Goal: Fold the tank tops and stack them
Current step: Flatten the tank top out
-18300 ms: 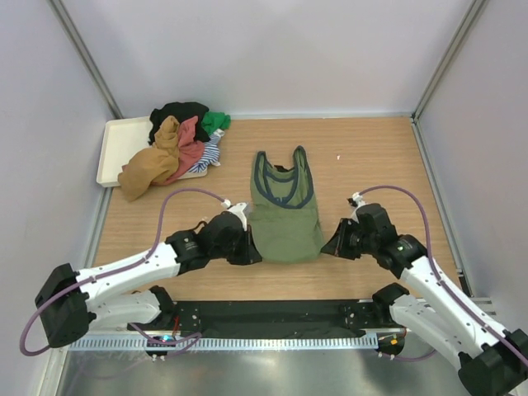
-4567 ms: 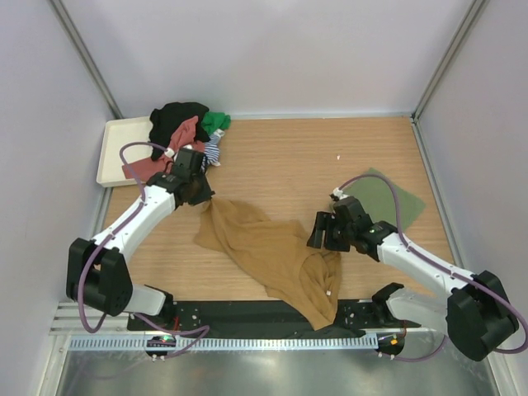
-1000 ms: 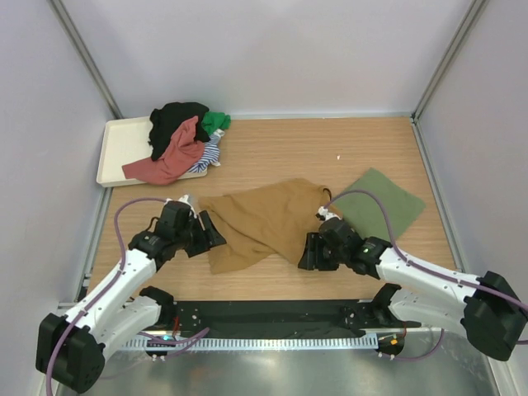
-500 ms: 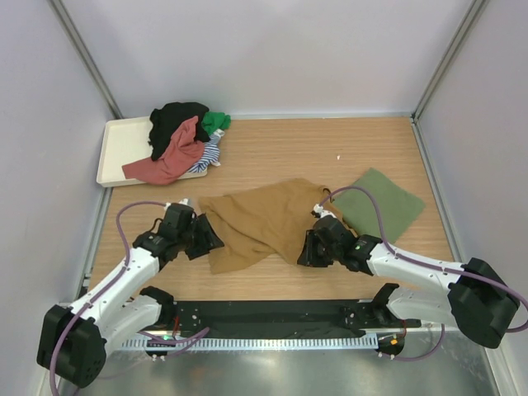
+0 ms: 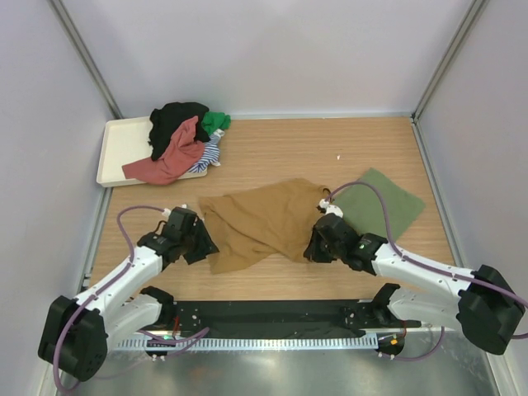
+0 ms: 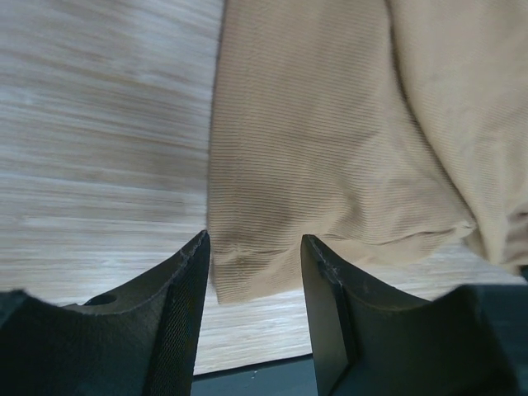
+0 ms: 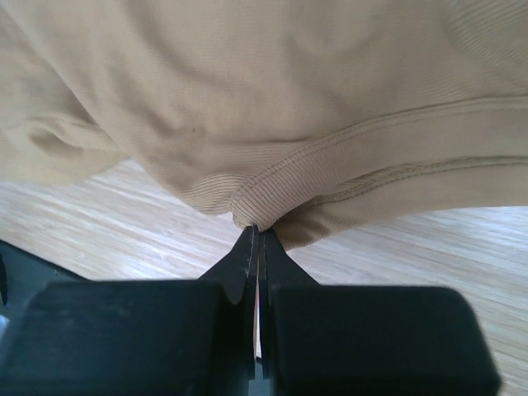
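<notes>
A mustard brown tank top (image 5: 264, 216) lies spread and rumpled on the wooden table between my two arms. My left gripper (image 5: 206, 246) is at its near left corner, open. In the left wrist view the fingers (image 6: 186, 301) straddle that corner of the mustard top (image 6: 272, 165) without pinching it. My right gripper (image 5: 312, 247) is at the cloth's near right edge. In the right wrist view the right gripper (image 7: 257, 231) is shut on a bunched bit of the ribbed hem of the mustard top (image 7: 272, 99). More tank tops (image 5: 186, 136) lie heaped at the back left.
The heap of red, black, green and striped tops rests partly on a cream tray (image 5: 115, 153) by the left wall. A folded olive green top (image 5: 381, 202) lies flat to the right of the mustard one. The black base rail (image 5: 272, 318) runs along the near edge.
My right gripper has closed on the mustard top's hem. My left gripper has slid in over the cloth's near left corner, its fingers a little narrower.
</notes>
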`<act>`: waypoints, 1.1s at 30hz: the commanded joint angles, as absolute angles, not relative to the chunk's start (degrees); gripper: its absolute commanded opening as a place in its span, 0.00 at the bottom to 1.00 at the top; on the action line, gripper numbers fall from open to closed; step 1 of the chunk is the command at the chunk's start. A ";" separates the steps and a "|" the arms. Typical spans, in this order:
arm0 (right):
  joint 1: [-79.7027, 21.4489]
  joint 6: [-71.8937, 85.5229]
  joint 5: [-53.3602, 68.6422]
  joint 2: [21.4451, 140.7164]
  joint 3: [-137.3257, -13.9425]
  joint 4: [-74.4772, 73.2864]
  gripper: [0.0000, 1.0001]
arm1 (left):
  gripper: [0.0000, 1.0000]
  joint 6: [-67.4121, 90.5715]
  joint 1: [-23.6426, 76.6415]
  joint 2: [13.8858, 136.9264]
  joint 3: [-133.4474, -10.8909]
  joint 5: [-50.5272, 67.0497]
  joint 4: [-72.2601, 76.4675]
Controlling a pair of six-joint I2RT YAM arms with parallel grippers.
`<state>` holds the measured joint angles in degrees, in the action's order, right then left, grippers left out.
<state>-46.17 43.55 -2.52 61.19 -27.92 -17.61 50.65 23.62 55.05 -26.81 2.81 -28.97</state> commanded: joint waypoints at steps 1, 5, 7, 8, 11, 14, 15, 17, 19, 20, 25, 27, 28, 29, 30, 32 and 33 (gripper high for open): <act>-44.92 44.03 -10.71 58.62 -31.46 -19.77 0.01 | 0.49 51.50 23.99 56.95 -26.19 0.44 -27.95; -41.14 43.95 -10.29 58.62 -31.47 -18.90 0.01 | 0.46 51.33 24.17 60.20 -25.84 1.23 -26.63; -39.56 43.51 -9.15 59.23 -31.20 -17.76 0.01 | 0.44 51.33 24.52 60.99 -25.58 1.49 -26.02; -38.51 43.33 -7.66 59.59 -31.11 -17.41 0.01 | 0.42 51.42 24.61 61.08 -25.23 1.49 -25.93; -37.71 43.07 -6.24 61.17 -31.11 -16.17 0.01 | 0.38 51.68 24.87 60.73 -24.70 1.93 -25.84; -37.44 42.98 -5.19 62.05 -30.85 -15.38 0.01 | 0.39 52.12 25.31 59.94 -24.08 2.98 -25.84; -37.27 42.98 -4.92 62.14 -30.68 -15.29 0.01 | 0.39 52.21 25.57 59.77 -24.00 3.68 -26.19; -37.27 42.80 -4.66 62.05 -30.67 -15.29 0.01 | 0.41 52.90 26.36 58.63 -23.47 3.69 -26.63; -37.00 42.71 -4.57 61.96 -30.76 -15.29 0.01 | 0.45 53.26 27.07 57.57 -23.03 2.91 -27.42; -37.00 42.54 -4.57 61.96 -30.76 -15.29 0.01 | 0.45 53.61 27.24 57.31 -22.85 2.03 -27.60; -36.74 42.45 -3.96 62.23 -30.76 -14.94 0.01 | 0.38 53.79 27.51 59.14 -22.15 1.84 -26.28; -36.65 42.19 -3.69 62.49 -30.94 -14.85 0.01 | 0.25 53.70 27.77 60.55 -22.15 1.67 -25.14; -36.48 42.19 -3.78 62.49 -31.02 -14.94 0.01 | 0.16 53.70 27.77 60.73 -21.97 1.32 -24.88; -36.47 42.01 -3.78 62.49 -31.20 -15.20 0.01 | 0.07 53.70 27.77 60.65 -21.97 1.14 -24.61; -36.47 41.75 -3.78 62.40 -31.46 -15.38 0.01 | 0.00 53.70 27.77 60.38 -21.97 0.79 -24.61; -35.95 41.31 -4.04 62.31 -31.99 -16.25 0.01 | 0.00 53.70 27.77 59.07 -22.41 0.62 -25.04; -35.69 41.05 -4.04 62.23 -32.95 -16.52 0.01 | 0.00 53.70 27.77 57.93 -22.93 0.53 -25.66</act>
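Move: The near-left corner of the brown tank top lies almost under my half-open left fingers, about 2 cm back, 1 cm to the right and 4 cm below. The crumpled middle of the brown tank top is some 10 cm ahead and 16 cm to the right of that hand. My right hand already pinches its near-right edge; from there the middle lies roughly 10 cm ahead and 12 cm left, and the folded green tank top some 15 cm ahead and 22 cm right. I keep my right fingers shut on the near-right edge and draw it forward and to the right, about 5 cm in all, turning the wrist some 10 degrees clockwise, then hold there. Meanwhile I sink my left hand some 3 cm onto the near-left edge, easing slightly back and right, and only at the end shut its fingers to pinch the cloth. ##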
